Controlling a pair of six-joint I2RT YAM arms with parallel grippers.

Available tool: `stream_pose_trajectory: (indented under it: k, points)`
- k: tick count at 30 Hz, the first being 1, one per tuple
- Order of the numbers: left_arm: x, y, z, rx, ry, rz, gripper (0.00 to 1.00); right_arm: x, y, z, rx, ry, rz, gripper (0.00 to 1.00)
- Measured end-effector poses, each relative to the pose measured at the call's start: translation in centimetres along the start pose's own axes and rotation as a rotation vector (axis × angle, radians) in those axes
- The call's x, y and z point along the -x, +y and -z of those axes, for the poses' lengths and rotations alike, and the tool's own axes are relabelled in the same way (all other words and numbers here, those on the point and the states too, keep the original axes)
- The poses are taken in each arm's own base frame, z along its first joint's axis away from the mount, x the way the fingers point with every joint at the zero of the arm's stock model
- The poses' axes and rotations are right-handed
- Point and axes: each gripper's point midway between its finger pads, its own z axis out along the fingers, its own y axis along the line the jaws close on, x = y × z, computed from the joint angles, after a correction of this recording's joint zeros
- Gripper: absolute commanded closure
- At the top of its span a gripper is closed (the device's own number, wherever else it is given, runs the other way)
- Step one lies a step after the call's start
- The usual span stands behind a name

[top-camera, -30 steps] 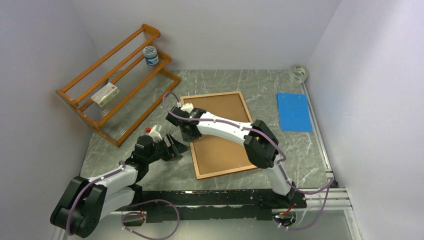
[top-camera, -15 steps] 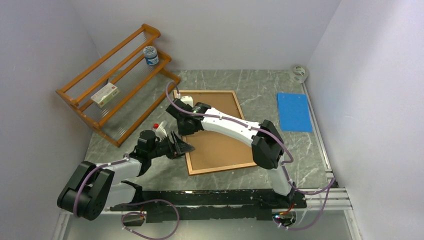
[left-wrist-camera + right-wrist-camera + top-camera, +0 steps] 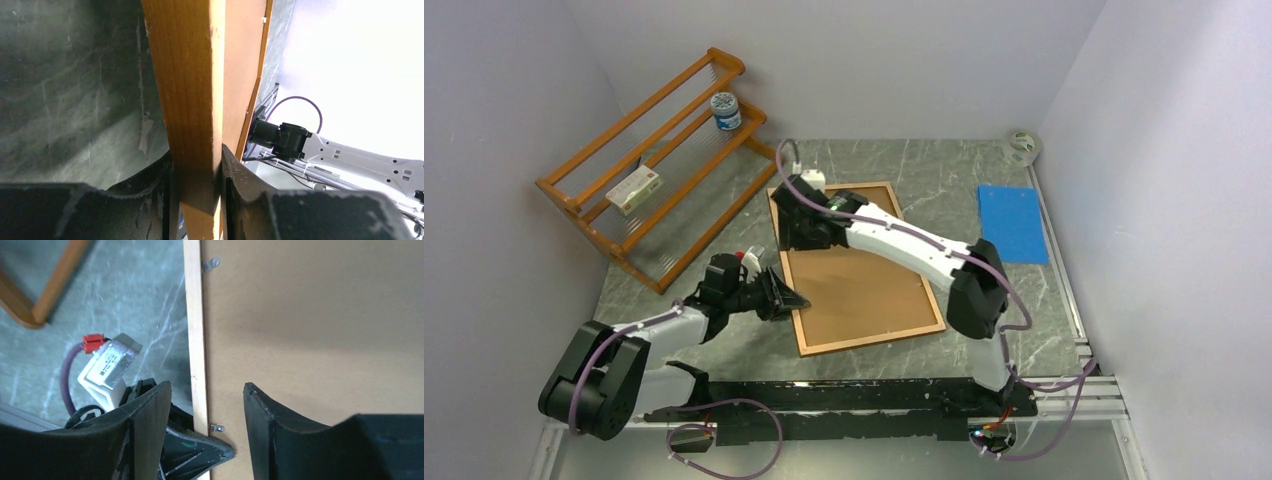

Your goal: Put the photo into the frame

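Note:
The frame [image 3: 874, 338] lies back-up on the table, its brown backing board [image 3: 854, 290] facing me. My left gripper [image 3: 796, 300] is shut on the frame's left rail [image 3: 187, 100], one finger on each side of the wood, near the front corner. My right gripper [image 3: 799, 238] hovers open over the same rail [image 3: 195, 330] farther back, straddling it with nothing pinched. In the right wrist view its fingertips [image 3: 207, 385] frame a small metal tab and the left gripper's finger [image 3: 195, 452]. The photo is hidden from view.
An orange wooden rack [image 3: 654, 170] stands at the back left with a jar [image 3: 725, 110] and a small box [image 3: 635, 189] on it. A blue sheet [image 3: 1012, 222] lies at the right. A tape roll [image 3: 1022, 146] sits in the back right corner.
The frame has slid a little to the left. My left gripper has closed onto its left rail. My right gripper has opened, let go of the rail and moved toward the far corner.

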Motion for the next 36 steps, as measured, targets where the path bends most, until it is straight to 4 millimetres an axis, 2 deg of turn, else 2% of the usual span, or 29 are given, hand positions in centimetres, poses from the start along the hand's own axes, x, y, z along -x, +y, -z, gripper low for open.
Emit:
stream_pose_trajectory:
  k: [3,6,10,13,16,19,25,30,36]
  points:
    - [0.6,-0.8,0.2,0.051,0.016,-0.004,0.97,3.0,-1.1,2.6,0.011,-0.083,-0.039,0.24]
    - [1.9,-2.7,0.6,0.107,0.023,-0.038,0.98,5.9,-2.9,6.1,0.026,-0.183,-0.077,0.02]
    - [4.3,-6.5,2.3,0.195,0.012,-0.129,0.97,8.2,-6.3,10.5,0.033,-0.313,-0.123,0.01]
    - [5.5,-8.9,4.0,0.257,0.009,-0.199,0.97,8.5,-9.2,12.8,0.053,-0.372,-0.175,0.01]
    - [7.0,-11.7,6.0,0.334,0.011,-0.288,0.97,8.3,-10.8,13.7,0.094,-0.382,-0.216,0.01]
    - [8.8,-14.2,7.7,0.385,-0.013,-0.388,0.97,8.4,-12.7,13.7,0.096,-0.396,-0.248,0.01]
    - [12.3,-18.5,10.6,0.464,-0.063,-0.618,0.98,5.8,-12.8,13.6,0.177,-0.389,-0.234,0.01]
    - [13.4,-19.1,10.8,0.504,-0.050,-0.715,0.97,5.2,-13.2,14.9,0.221,-0.420,-0.278,0.02]
    - [12.5,-19.6,9.6,0.570,-0.048,-0.839,0.97,5.1,-13.6,15.0,0.259,-0.426,-0.399,0.08]
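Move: Holding the frame's left edge nearer its close corner, the left hand has the frame's middle about 9 cm ahead, 12 cm to its right and some 4 cm lower; the wooden rack's middle is roughly 26 cm ahead and 27 cm left, about level in height. From the empty right hand, the frame's middle is about 4 cm back, 10 cm right and 12 cm below, and the blue sheet is some 3 cm ahead, 44 cm right and 14 cm below. Lifting the gripped left edge about 23 cm, the left hand also travels some 9 cm forward and a little left, swinging its fingers from pointing right to steeply down and keeping its hold. The right hand, already off the frame, rises and sweeps about 18 cm right out of its way, fingers opening wide from half open while the wrist tilts. ##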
